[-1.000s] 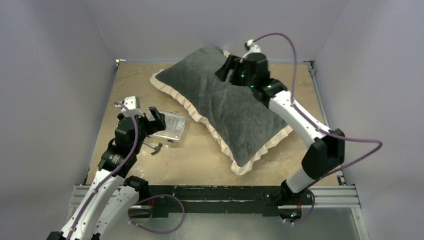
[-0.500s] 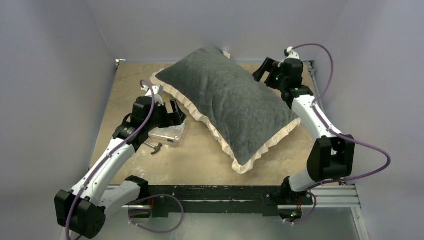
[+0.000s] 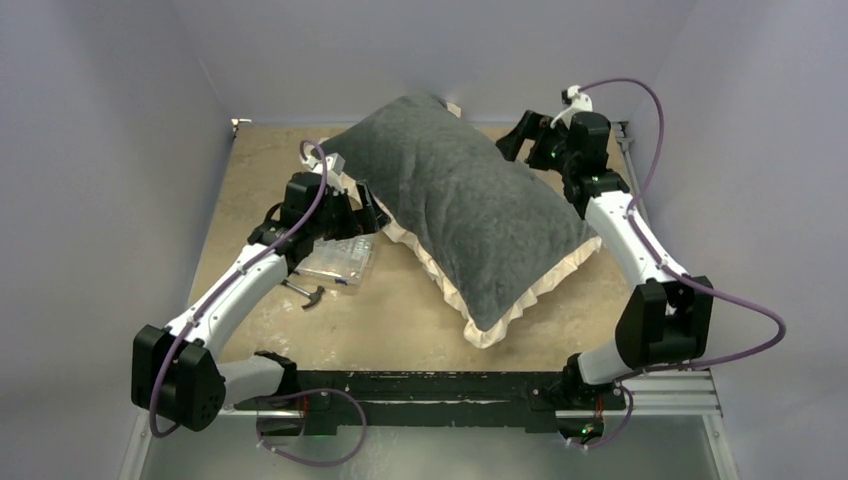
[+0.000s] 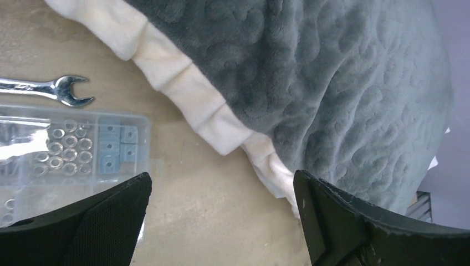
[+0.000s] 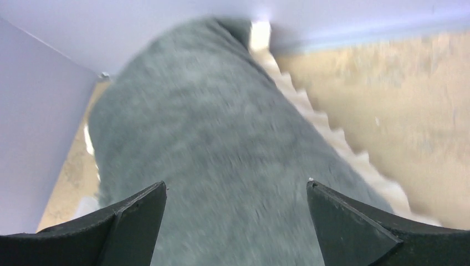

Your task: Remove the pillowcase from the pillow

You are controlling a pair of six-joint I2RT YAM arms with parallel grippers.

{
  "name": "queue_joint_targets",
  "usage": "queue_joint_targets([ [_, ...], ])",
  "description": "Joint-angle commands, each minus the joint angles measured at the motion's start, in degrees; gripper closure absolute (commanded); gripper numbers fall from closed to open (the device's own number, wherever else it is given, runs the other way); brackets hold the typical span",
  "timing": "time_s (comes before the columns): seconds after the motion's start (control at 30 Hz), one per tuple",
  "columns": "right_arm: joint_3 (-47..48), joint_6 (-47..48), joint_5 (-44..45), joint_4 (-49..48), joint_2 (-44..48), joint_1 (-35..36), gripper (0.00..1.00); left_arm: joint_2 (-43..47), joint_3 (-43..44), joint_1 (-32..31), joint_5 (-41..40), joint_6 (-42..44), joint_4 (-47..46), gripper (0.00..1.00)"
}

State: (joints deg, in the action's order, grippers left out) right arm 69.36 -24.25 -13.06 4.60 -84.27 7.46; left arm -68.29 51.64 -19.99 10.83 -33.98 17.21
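Observation:
The pillowcase [image 3: 470, 205] is dark grey and quilted with a cream frill, and lies plump and diagonal across the table. The pillow is hidden inside it. My left gripper [image 3: 363, 212] is open at the case's left frilled edge. In the left wrist view the left gripper [image 4: 220, 176] has bare table between its fingers, and the frill [image 4: 188, 88] lies just ahead and beside the right finger. My right gripper [image 3: 520, 135] hovers open at the case's far right end. In the right wrist view the right gripper [image 5: 235, 184] looks along the grey pillowcase [image 5: 221, 127] and holds nothing.
A clear plastic parts box [image 3: 338, 258] lies under the left arm, with a small metal tool [image 3: 305, 293] in front of it. In the left wrist view the box [image 4: 66, 149] and a wrench [image 4: 55, 88] sit left of the frill. Walls enclose the table on three sides.
My left arm has reached forward from beside the plastic box to the pillowcase's left frill. My right gripper has come off the top of the case, moved to its far right end and opened wider.

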Motion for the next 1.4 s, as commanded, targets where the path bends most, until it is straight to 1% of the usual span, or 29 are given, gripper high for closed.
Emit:
queue_joint_targets([
  [0.0, 9.4, 3.4, -2.0, -4.2, -5.3, -0.1, 0.01, -2.7, 3.0, 0.1, 2.1, -3.3, -5.8, 0.01],
  [0.07, 12.7, 3.7, -2.1, -3.6, -9.7, -0.2, 0.01, -4.0, 3.5, 0.1, 1.9, -3.9, -7.2, 0.01],
  [0.17, 16.3, 3.6, -4.5, -4.3, -15.3, -0.2, 0.01, -6.1, 4.5, 0.1, 1.7, -4.4, -8.6, 0.02],
  [0.37, 20.4, 5.8, -12.7, -8.8, -27.4, 0.1, 0.01, -11.0, 6.2, 0.0, 1.5, -4.8, -10.7, 0.06],
  [0.47, 19.3, 5.8, -18.8, -12.1, -30.9, 1.3, 0.01, -14.5, 6.1, -0.6, 2.9, -4.9, -12.9, 0.14],
  [0.6, 17.1, 6.5, -21.5, -14.3, -33.0, 4.4, 0.01, -20.0, 6.0, -3.2, 4.4, -5.0, -15.6, 0.24],
  [0.67, 15.4, 6.5, -23.7, -15.9, -33.2, 5.5, 0.05, -22.8, 5.9, -4.9, 4.3, -5.5, -16.3, 0.26],
  [0.73, 14.2, 6.4, -25.0, -16.8, -33.1, 6.5, 0.11, -26.3, 5.9, -6.4, 4.5, -6.2, -19.3, 0.28],
  [0.83, 13.7, 6.6, -25.4, -16.8, -32.4, 7.9, 0.31, -30.2, 6.0, -8.5, 4.6, -7.4, -21.3, 0.3],
  [0.87, 13.7, 6.8, -25.2, -16.5, -31.9, 8.5, 0.39, -31.4, 6.2, -9.0, 4.8, -7.7, -21.8, 0.31],
  [0.9, 13.6, 6.8, -24.9, -16.2, -31.1, 8.8, 0.51, -32.3, 6.3, -9.5, 5.1, -8.1, -22.4, 0.31],
  [0.93, 13.6, 6.8, -24.6, -16.1, -30.0, 8.9, 0.6, -32.9, 6.4, -9.8, 5.2, -8.6, -22.9, 0.32],
  [1.0, 14.1, 7.1, -23.2, -15.1, -27.4, 8.9, 0.75, -33.7, 6.5, -10.3, 5.2, -9.5, -24.4, 0.32],
  [1.1, 17.4, 7.7, -16.5, -11.8, -23.6, 8.9, 1.0, -34.4, 8.3, -11.2, 4.6, -10.3, -25.6, 0.31],
  [1.2, 22.4, 8.7, -7.7, -7.4, -20.7, 9.0, 1.0, -36.2, 12.8, -12.5, 4.5, -10.0, -25.2, 0.31],
  [1.27, 25.7, 9.3, 0.8, -5.3, -18.1, 9.3, 1.0, -37.9, 16.5, -13.5, 4.4, -9.5, -24.4, 0.31],
  [1.37, 30.7, 10.4, 11.3, -2.3, -15.0, 10.3, 1.0, -40.8, 22.3, -14.9, 3.7, -9.1, -23.7, 0.3],
])
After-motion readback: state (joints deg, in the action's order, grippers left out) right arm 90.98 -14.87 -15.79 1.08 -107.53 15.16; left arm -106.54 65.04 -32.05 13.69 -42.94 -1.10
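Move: The far edge of the pillowcase, where the right fingers will shut, lies about 8 cm ahead of the right gripper, 12 cm to its left and 12 cm lower; the pillow's middle is some 11 cm back and 12 cm left. From the left gripper, the near-left ruffled edge is about 8 cm to the right, 1 cm ahead and 14 cm down. The clear parts case lies 3 cm back and 5 cm left of that gripper, 17 cm below. Reach the open right gripper forward in a short arc and down about 11 cm beside the pillow's far edge, sweep left turning some 25 degrees counter-clockwise, pinch a fold of grey pillowcase, then lift it about 9 cm, easing back right. Meanwhile bring the left gripper forward, then down and right into the near-left edge, finally sliding on right and forward, fingers closing by about a third. ##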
